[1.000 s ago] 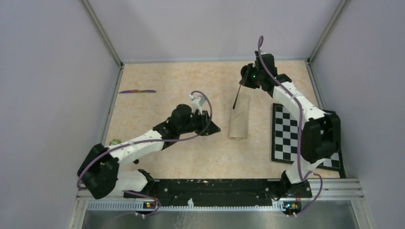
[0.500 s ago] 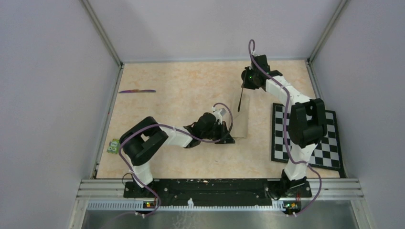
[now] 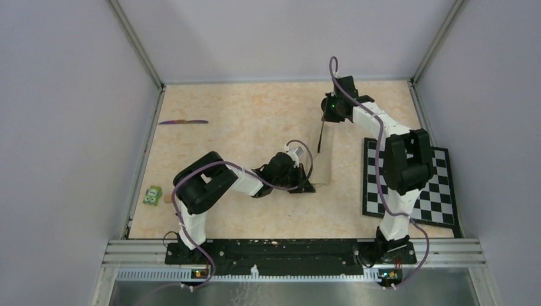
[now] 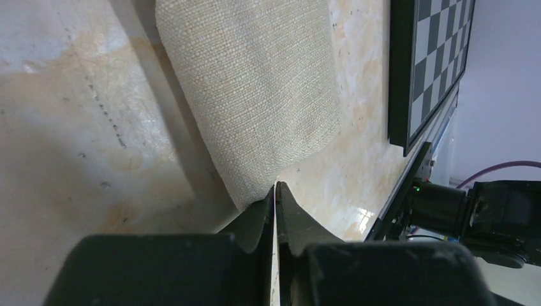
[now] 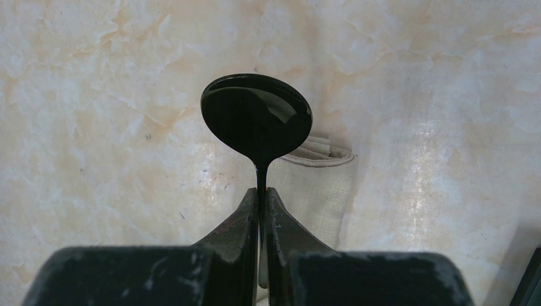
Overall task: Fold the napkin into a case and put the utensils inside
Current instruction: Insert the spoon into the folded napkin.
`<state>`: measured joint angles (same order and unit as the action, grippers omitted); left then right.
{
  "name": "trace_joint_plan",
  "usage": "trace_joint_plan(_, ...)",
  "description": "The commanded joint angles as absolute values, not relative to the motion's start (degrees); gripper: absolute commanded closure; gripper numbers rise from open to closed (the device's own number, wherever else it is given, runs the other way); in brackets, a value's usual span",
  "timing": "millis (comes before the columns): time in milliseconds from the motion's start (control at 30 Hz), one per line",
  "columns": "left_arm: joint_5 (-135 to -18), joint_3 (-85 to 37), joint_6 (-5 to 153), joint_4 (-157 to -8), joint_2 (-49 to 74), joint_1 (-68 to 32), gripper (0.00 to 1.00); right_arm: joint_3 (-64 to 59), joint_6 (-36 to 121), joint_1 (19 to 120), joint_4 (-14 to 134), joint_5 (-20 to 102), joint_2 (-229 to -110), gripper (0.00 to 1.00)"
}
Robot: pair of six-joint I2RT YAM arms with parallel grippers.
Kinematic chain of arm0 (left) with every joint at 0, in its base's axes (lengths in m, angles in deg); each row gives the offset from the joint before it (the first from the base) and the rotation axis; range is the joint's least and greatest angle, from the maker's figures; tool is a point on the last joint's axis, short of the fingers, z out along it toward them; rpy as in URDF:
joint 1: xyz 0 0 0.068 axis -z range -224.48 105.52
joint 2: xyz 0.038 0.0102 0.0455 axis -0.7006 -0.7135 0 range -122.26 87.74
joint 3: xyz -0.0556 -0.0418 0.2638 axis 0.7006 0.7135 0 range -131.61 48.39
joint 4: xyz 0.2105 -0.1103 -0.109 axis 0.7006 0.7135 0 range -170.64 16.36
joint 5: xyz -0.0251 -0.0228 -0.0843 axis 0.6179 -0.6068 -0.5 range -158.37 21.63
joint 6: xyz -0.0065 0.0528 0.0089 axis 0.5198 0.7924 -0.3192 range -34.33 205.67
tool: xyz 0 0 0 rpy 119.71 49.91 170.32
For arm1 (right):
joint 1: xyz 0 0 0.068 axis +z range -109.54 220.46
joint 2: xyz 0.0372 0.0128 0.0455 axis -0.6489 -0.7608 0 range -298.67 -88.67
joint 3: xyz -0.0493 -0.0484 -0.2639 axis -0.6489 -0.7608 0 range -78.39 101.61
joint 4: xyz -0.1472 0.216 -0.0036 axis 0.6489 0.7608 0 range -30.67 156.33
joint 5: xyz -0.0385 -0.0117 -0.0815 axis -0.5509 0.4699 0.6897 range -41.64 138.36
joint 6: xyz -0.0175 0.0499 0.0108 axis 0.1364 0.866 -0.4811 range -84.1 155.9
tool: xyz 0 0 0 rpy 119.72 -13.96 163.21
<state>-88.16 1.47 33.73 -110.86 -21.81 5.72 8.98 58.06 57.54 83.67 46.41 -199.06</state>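
Observation:
The napkin, folded into a narrow beige case (image 3: 326, 163), lies mid-table. My left gripper (image 3: 308, 187) sits low at its near left corner. In the left wrist view the jaws (image 4: 275, 186) are closed to a thin slit right at the edge of the cloth (image 4: 255, 89), pinching that corner. My right gripper (image 3: 328, 116) hovers over the case's far end, shut on the handle of the black spoon (image 3: 321, 136). The spoon's round bowl (image 5: 256, 115) hangs just beyond the case's open end (image 5: 319, 182), ahead of the closed right gripper (image 5: 262, 190). The purple knife (image 3: 183, 121) lies alone far left.
A black-and-white checkerboard (image 3: 440, 191) lies flat at the right, next to the right arm. A small green object (image 3: 152, 196) sits by the left wall. Grey walls close in the table on three sides.
My left arm swung right from mid-table to the case's near corner and its jaws closed there. The right gripper lowered the spoon over the case's far end.

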Motion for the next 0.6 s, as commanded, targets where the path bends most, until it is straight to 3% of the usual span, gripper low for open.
trace_joint_plan(0, -87.0, -0.6, 33.4, -114.2, -23.3, 5.9, 0.93, 8.3, 58.5, 58.5, 83.9, 45.5, -198.7, 1.0)
trace_joint_plan(567, -85.8, -0.5, 33.1, -114.5, -25.0, 5.8, 0.94, 3.5, 61.6, 61.7, 88.6, 44.0, -195.1, 1.0)
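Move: The mouth of the napkin's pocket, at the diagonal fold halfway along, lies about 8 cm back from the right hand, 2 cm to its left and 10 cm below. The napkin's far end is some 5 cm ahead of that hand, 9 cm down; the chessboard's middle is about 20 cm back and 28 cm to its right. From the left hand, the pocket mouth is roughly 14 cm ahead and 3 cm right, about a centimetre lower. Backward and down on a slant, with some drift to the left, the right hand carries the spoon about 6 cm, handle end leading, towards the fold of the napkin's pocket. Its fingers stay shut on the handle while the hand tips a further 10 degrees or so towards pointing down. The left hand keeps its pinch on the napkin's near left corner and barely shifts. ##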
